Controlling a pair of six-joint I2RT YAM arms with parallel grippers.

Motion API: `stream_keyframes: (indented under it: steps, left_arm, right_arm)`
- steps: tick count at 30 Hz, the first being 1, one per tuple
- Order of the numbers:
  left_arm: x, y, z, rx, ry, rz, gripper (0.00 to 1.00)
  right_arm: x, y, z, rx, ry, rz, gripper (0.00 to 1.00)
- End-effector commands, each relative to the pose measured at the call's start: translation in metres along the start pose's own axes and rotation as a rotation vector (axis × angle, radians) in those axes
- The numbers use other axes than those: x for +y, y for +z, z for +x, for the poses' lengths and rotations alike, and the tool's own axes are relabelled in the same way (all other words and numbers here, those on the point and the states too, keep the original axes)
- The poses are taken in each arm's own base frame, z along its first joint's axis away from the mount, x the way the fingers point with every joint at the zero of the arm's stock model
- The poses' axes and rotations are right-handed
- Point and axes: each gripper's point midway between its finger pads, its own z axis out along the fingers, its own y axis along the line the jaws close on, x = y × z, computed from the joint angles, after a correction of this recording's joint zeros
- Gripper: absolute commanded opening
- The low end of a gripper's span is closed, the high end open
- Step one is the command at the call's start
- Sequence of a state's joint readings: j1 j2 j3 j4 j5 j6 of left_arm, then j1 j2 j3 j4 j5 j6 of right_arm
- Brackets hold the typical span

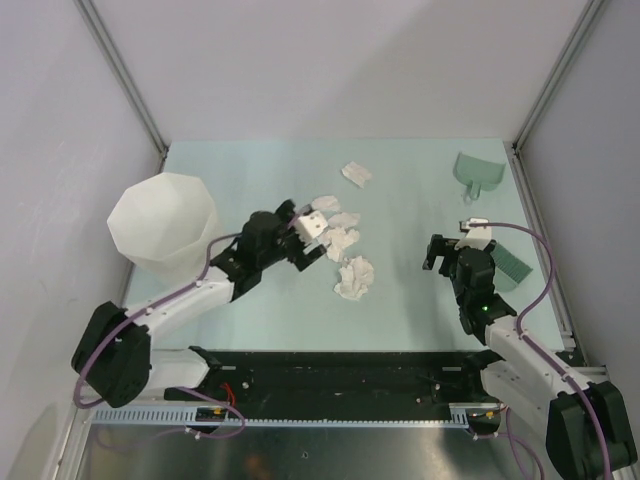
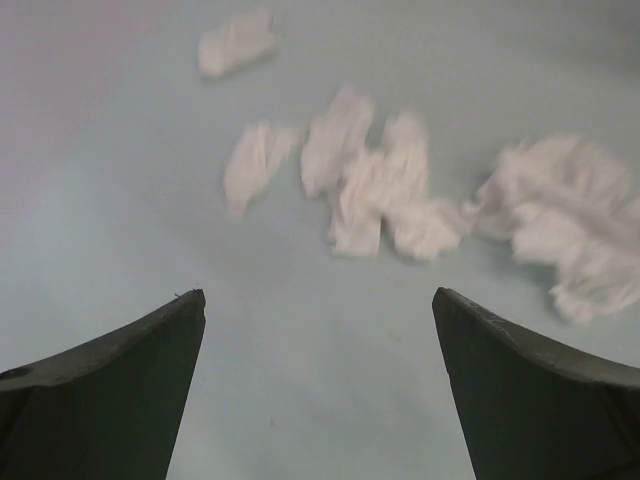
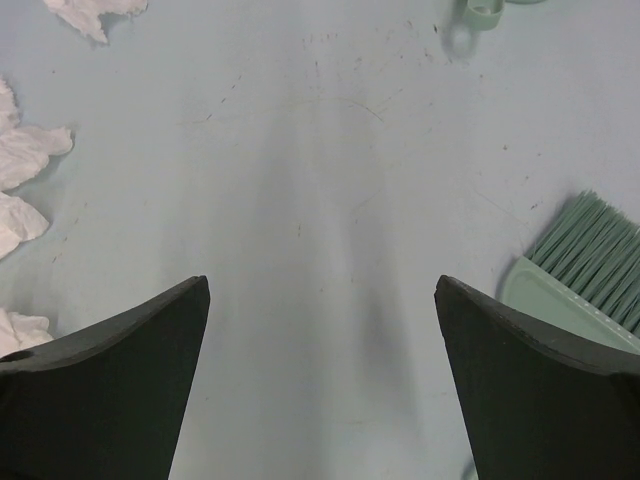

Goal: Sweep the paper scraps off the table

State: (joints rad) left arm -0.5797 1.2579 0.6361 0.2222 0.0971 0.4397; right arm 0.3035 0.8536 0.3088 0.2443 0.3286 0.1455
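Several crumpled white paper scraps [image 1: 343, 240] lie mid-table on the pale green table [image 1: 420, 190], one scrap [image 1: 356, 174] farther back and the largest wad [image 1: 355, 277] nearest the front. My left gripper [image 1: 308, 230] hovers just left of the cluster, open and empty. In the left wrist view the scraps [image 2: 380, 190] lie ahead of the open left gripper [image 2: 318, 295], the big wad [image 2: 565, 220] to the right. My right gripper [image 1: 455, 242] is open and empty over bare table, right of the scraps. In the right wrist view, the right gripper [image 3: 322, 285] has scraps [image 3: 25, 160] at the left edge.
A tall white faceted bin [image 1: 163, 220] stands at the table's left side. A green dustpan [image 1: 478, 172] lies at the back right. A green brush [image 1: 510, 265] rests right of my right gripper, its bristles [image 3: 590, 260] showing in the right wrist view. Grey walls enclose the table.
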Motion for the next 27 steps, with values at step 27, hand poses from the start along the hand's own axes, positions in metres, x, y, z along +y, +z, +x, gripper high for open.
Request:
stream_keyframes:
  steps: [27]
  left_arm:
    - [0.108, -0.226, -0.086, 0.438, 0.055, -0.315, 0.98]
  right_arm:
    - [0.0, 0.003, -0.024, -0.061, 0.03, 0.021, 1.0]
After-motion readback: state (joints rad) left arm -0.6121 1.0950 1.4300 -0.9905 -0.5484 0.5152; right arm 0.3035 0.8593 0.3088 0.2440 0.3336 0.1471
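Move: The white bin stands about 27 cm to the left hand's left and 2 cm back, its middle about level with the hand. On the table some 12 cm below lie the paper scraps: the middle ones about 8 cm right and 2 cm ahead of the hand, the big crumpled one roughly 11 cm right and 7 cm back, a small one 9 cm ahead and 4 cm right. From the right hand the bin is about 60 cm left and 2 cm back. The left hand heads up and over to the white bin, empty and touching nothing. It climbs about 20 cm off the scraps, swinging briefly some 5 cm right, then sweeps about 20 cm left towards the bin's near-right side while easing back. The fingers stay wide open as the wrist turns counter-clockwise and rolls left side up, each nearly 30 degrees. ##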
